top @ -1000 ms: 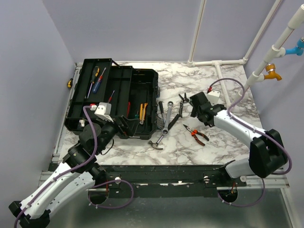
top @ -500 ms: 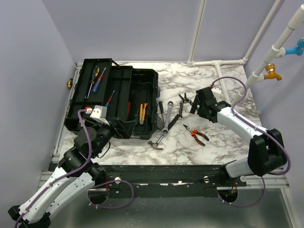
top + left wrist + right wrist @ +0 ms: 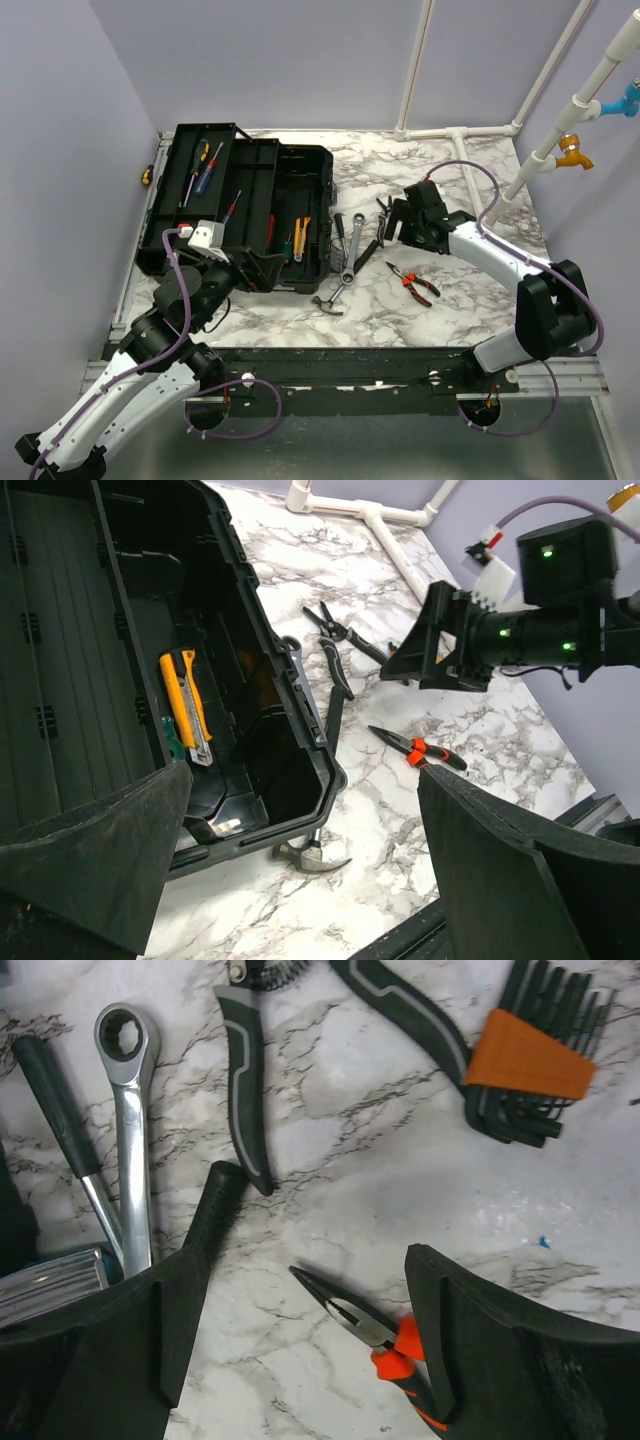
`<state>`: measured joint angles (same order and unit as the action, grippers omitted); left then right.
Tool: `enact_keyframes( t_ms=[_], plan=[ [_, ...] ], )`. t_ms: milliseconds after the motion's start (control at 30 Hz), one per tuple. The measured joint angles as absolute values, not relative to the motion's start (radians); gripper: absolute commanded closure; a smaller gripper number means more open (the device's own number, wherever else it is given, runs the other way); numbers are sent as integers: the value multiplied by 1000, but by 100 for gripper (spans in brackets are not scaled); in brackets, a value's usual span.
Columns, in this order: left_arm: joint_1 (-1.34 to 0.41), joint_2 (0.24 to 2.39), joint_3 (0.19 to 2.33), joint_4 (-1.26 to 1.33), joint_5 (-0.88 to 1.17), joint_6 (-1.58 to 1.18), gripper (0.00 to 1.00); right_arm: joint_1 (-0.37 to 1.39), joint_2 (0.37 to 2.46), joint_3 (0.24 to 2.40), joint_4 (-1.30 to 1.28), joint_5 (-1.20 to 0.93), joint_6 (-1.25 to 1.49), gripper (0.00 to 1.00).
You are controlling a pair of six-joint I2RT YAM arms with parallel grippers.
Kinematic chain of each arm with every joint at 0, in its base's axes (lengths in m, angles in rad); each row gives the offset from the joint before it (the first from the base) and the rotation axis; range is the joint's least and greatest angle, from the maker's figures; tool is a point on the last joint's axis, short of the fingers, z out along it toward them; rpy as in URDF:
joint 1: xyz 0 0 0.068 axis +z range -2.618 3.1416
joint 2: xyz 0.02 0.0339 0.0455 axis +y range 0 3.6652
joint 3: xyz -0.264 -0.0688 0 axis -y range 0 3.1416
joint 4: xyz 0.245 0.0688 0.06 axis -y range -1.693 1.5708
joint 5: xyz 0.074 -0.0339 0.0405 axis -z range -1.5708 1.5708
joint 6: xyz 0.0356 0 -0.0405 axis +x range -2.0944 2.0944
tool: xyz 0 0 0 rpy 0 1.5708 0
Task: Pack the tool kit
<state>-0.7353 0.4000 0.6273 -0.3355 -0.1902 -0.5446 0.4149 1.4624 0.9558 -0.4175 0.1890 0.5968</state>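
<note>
The black toolbox (image 3: pixel 328 200) stands open at the left, with a yellow utility knife (image 3: pixel 187 705) inside and screwdrivers (image 3: pixel 205 165) in its lid tray. On the marble lie a hammer (image 3: pixel 328 300), a ratchet wrench (image 3: pixel 352 250), black-handled pliers (image 3: pixel 245 1090), an orange hex key set (image 3: pixel 525 1060) and orange needle-nose pliers (image 3: pixel 412 283). My right gripper (image 3: pixel 400 225) is open and empty above the marble. In the right wrist view (image 3: pixel 310 1320) the orange pliers (image 3: pixel 370 1335) lie between its fingers, near the right one. My left gripper (image 3: pixel 255 268) is open and empty at the toolbox's near corner, left of the hammer (image 3: pixel 312 858).
White pipes (image 3: pixel 440 130) run along the table's back and right side. A small pair of black pliers (image 3: pixel 388 208) lies behind the right gripper. The table's front edge (image 3: pixel 400 350) is just below the hammer.
My right gripper has moved left, from the right side of the table to above the loose tools. My left arm has drawn back slightly.
</note>
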Motion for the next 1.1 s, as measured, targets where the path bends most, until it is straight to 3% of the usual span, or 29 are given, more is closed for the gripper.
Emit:
enact_keyframes(
  t_ms=[233,567,800,1100],
  plan=[
    [-735,392,699,-398,-228,-517,2,483,1550,1026,-407,162,602,14],
    [-694,470,981,-644,-389,-437,2,545,1581,1170,-380,95,601,15],
    [-416,514,1040,-659,-340,-392,2,556,1585,1191,-267,-64,601,16],
    [102,764,1185,-665,49,-410,1,586,1725,1269,-175,-194,603,18]
  ],
)
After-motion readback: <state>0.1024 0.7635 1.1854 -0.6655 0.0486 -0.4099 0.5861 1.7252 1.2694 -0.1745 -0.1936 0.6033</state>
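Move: The open toolbox's deep compartment lies roughly 33 cm left of the right hand, about 12 cm ahead and a few cm lower; the black-handled tool is 21 cm left, 12 ahead, the wrench 17 left, 3 ahead, the pliers 4 right, 7 back, all on the table about 8 cm below. From the left hand the trays are about 22 cm left, 22 ahead and 14 below; the yellow cutter is 4 left, 14 ahead, 24 below. Both open hands sweep left, rising: the right about 18 cm towards the toolbox, the left towards its trays. ##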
